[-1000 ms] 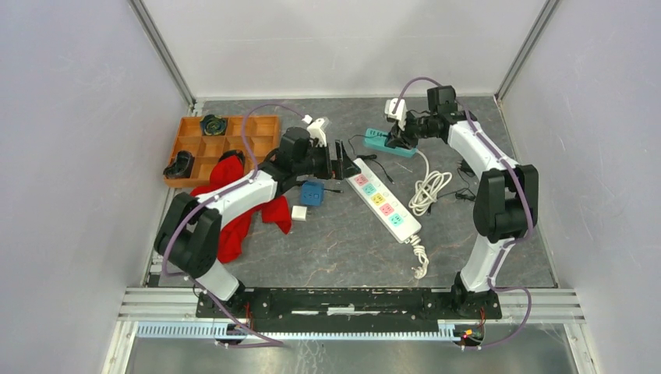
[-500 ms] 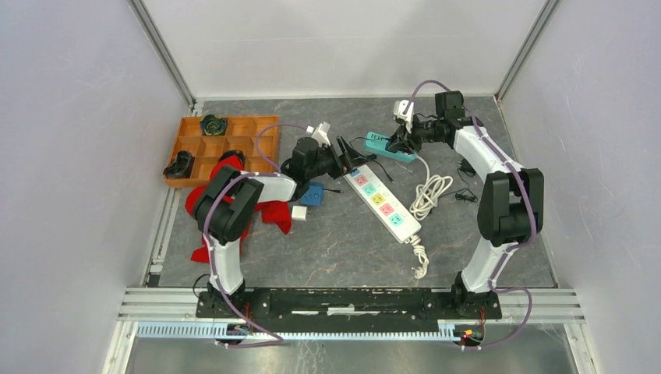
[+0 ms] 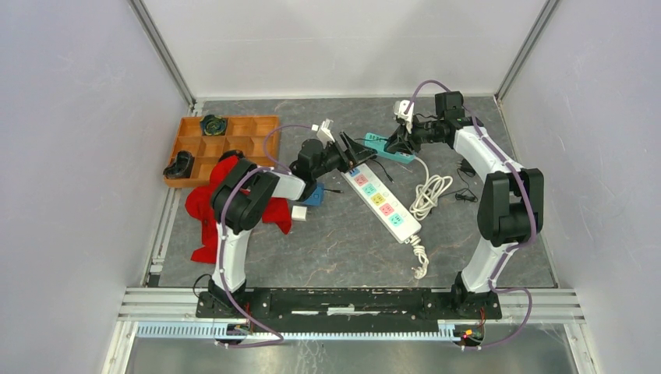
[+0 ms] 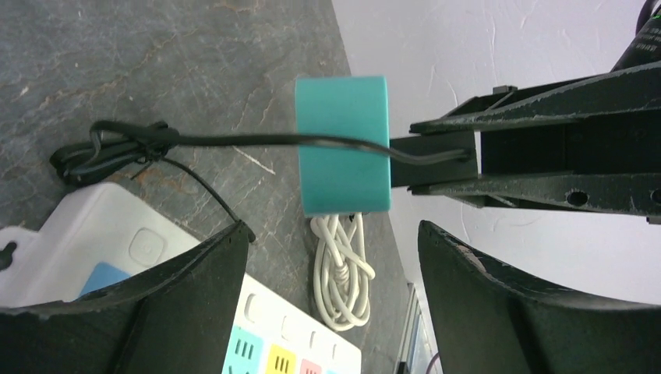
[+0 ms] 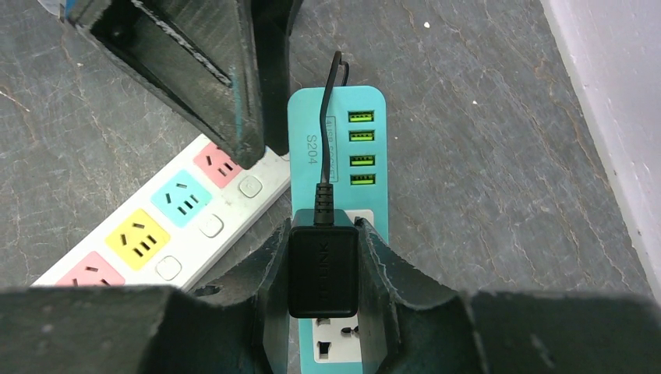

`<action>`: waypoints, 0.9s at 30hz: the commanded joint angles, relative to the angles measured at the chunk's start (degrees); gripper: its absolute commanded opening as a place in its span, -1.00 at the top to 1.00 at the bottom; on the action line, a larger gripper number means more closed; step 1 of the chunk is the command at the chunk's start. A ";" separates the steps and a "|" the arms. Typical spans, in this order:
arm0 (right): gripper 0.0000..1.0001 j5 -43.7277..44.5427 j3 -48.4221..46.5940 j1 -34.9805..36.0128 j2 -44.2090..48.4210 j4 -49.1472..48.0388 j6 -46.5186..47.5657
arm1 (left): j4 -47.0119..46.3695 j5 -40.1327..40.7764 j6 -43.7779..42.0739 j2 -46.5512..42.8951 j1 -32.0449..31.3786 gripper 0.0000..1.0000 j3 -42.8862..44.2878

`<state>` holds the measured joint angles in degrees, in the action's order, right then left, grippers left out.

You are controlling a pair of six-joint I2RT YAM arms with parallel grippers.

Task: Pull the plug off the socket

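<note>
A teal power strip (image 3: 377,142) hangs in the air over the back of the table, with a black plug (image 5: 323,271) standing on its socket face. My right gripper (image 5: 323,261) is shut on the plug's two sides, its fingers (image 4: 546,156) reaching in from the side. The plug's thin black cable (image 4: 234,140) runs over the strip's end (image 4: 343,144). My left gripper (image 4: 334,231) is open just short of that end, nothing between its fingers; one of its fingers (image 5: 195,70) shows in the right wrist view. The plug's pins still sit in the socket.
A white power strip (image 3: 382,201) with coloured sockets lies diagonally beside the teal one. A coiled white cord (image 3: 429,189) lies to its right. An orange compartment tray (image 3: 234,144), a red cloth (image 3: 209,204), a blue box (image 3: 313,195) and a small white cube (image 3: 299,212) are at left.
My left arm has swung right, bringing its gripper up to the teal strip's end, and its jaws have narrowed a little. The right gripper has hardly moved, still holding the plug.
</note>
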<state>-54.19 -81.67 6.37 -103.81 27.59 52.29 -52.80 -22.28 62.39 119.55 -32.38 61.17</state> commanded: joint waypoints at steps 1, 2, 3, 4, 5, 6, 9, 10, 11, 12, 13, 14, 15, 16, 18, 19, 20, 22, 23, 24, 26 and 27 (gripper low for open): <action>1.00 -3.71 -0.08 -0.06 1.24 -0.10 -0.48 | -5.01 1.93 3.57 2.23 -0.23 -0.69 3.44; 1.00 -3.73 -0.07 -0.11 1.37 -0.05 -0.36 | -5.15 1.85 4.01 2.75 -0.23 -0.68 3.96; 1.00 -3.64 0.00 -0.05 1.43 0.05 -0.27 | -5.39 1.85 4.24 3.25 -0.23 -0.67 4.49; 1.00 -3.64 0.02 -0.10 1.38 0.09 -0.20 | -5.58 1.83 4.65 3.76 -0.25 -0.66 4.94; 1.00 -3.64 0.02 -0.11 1.37 0.15 -0.10 | -5.60 1.83 4.97 4.15 -0.30 -0.64 5.39; 1.00 -3.64 0.02 -0.11 1.24 0.25 -0.09 | -5.57 1.81 5.30 4.53 -0.23 -0.62 5.85; 1.00 -3.64 0.01 -0.02 1.07 0.29 0.00 | -5.48 2.10 6.13 5.44 -0.31 -0.59 6.99; 1.00 -3.59 -0.04 -0.08 0.99 0.43 0.08 | -5.48 2.20 6.36 5.65 -0.31 -0.57 7.29; 1.00 -3.64 0.02 -0.05 0.98 0.44 0.16 | -5.40 2.31 6.63 5.83 -0.29 -0.55 7.56; 1.00 -3.56 0.01 -0.13 1.00 0.44 0.18 | -5.31 2.39 6.87 6.06 -0.31 -0.54 7.76; 1.00 -3.55 -0.06 -0.09 1.01 0.42 0.18 | -5.36 2.53 7.10 6.21 -0.32 -0.53 7.96; 1.00 -3.55 0.02 -0.12 1.00 0.58 0.18 | -5.38 2.59 7.34 6.36 -0.32 -0.50 8.12; 1.00 -3.55 0.02 -0.13 0.91 0.52 0.18 | -5.39 2.59 7.54 6.54 -0.36 -0.48 8.38; 1.00 -3.55 -0.06 -0.08 0.89 0.53 0.18 | -5.40 2.60 7.70 6.69 -0.32 -0.46 8.56; 1.00 -3.55 0.02 -0.06 0.82 0.56 0.18 | -5.60 2.60 8.09 7.07 -0.40 -0.40 8.82; 1.00 -3.51 0.02 -0.07 0.85 0.55 0.22 | -5.76 2.53 8.37 7.28 -0.40 -0.36 8.92; 1.00 -3.46 0.02 -0.13 0.81 0.55 0.26 | -5.88 2.51 8.57 7.44 -0.40 -0.34 9.01; 1.00 -3.46 -0.05 -0.10 0.76 0.53 0.24 | -6.23 2.53 9.02 7.78 -0.40 -0.28 9.18; 1.00 -3.38 0.01 -0.12 0.63 0.61 0.22 | -6.34 2.51 9.18 7.99 -0.41 -0.24 9.35; 1.00 -3.37 0.02 -0.12 0.63 0.61 0.24 | -6.43 2.48 9.32 8.20 -0.40 -0.19 9.54; 1.00 -3.29 0.02 -0.08 0.45 0.62 0.27 | -6.49 2.49 9.70 8.53 -0.40 -0.05 10.03; 1.00 -3.20 0.02 -0.07 0.37 0.62 0.27 | -6.64 2.38 9.97 8.80 -0.45 0.05 10.29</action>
<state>-55.02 -81.65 6.31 -103.92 28.01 52.36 -56.60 -20.88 70.15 127.07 -32.60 69.01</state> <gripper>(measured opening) 0.343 0.539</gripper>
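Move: The left end of the teal power strip, held up in the air, is about 3 cm ahead of my left hand and 2 cm to its right, roughly level with it; the plug my right hand grips sits about 8 cm to the right, 2 cm ahead and 3 cm higher. The long white power strip lies on the table some 12 cm back, 6 cm right and 11 cm below. From my right hand, the teal end is about 6 cm left, 1 cm ahead and 4 cm below. I bring my left hand in about 3 cm, mostly forward and partly to the right, until its fingers straddle the free end of the teal strip, one above and one below. They narrow slowly at first, then faster, from nearly open to about half, reaching its faces, while the wrist rolls slightly. My right hand stays still and keeps its grip on the plug. ##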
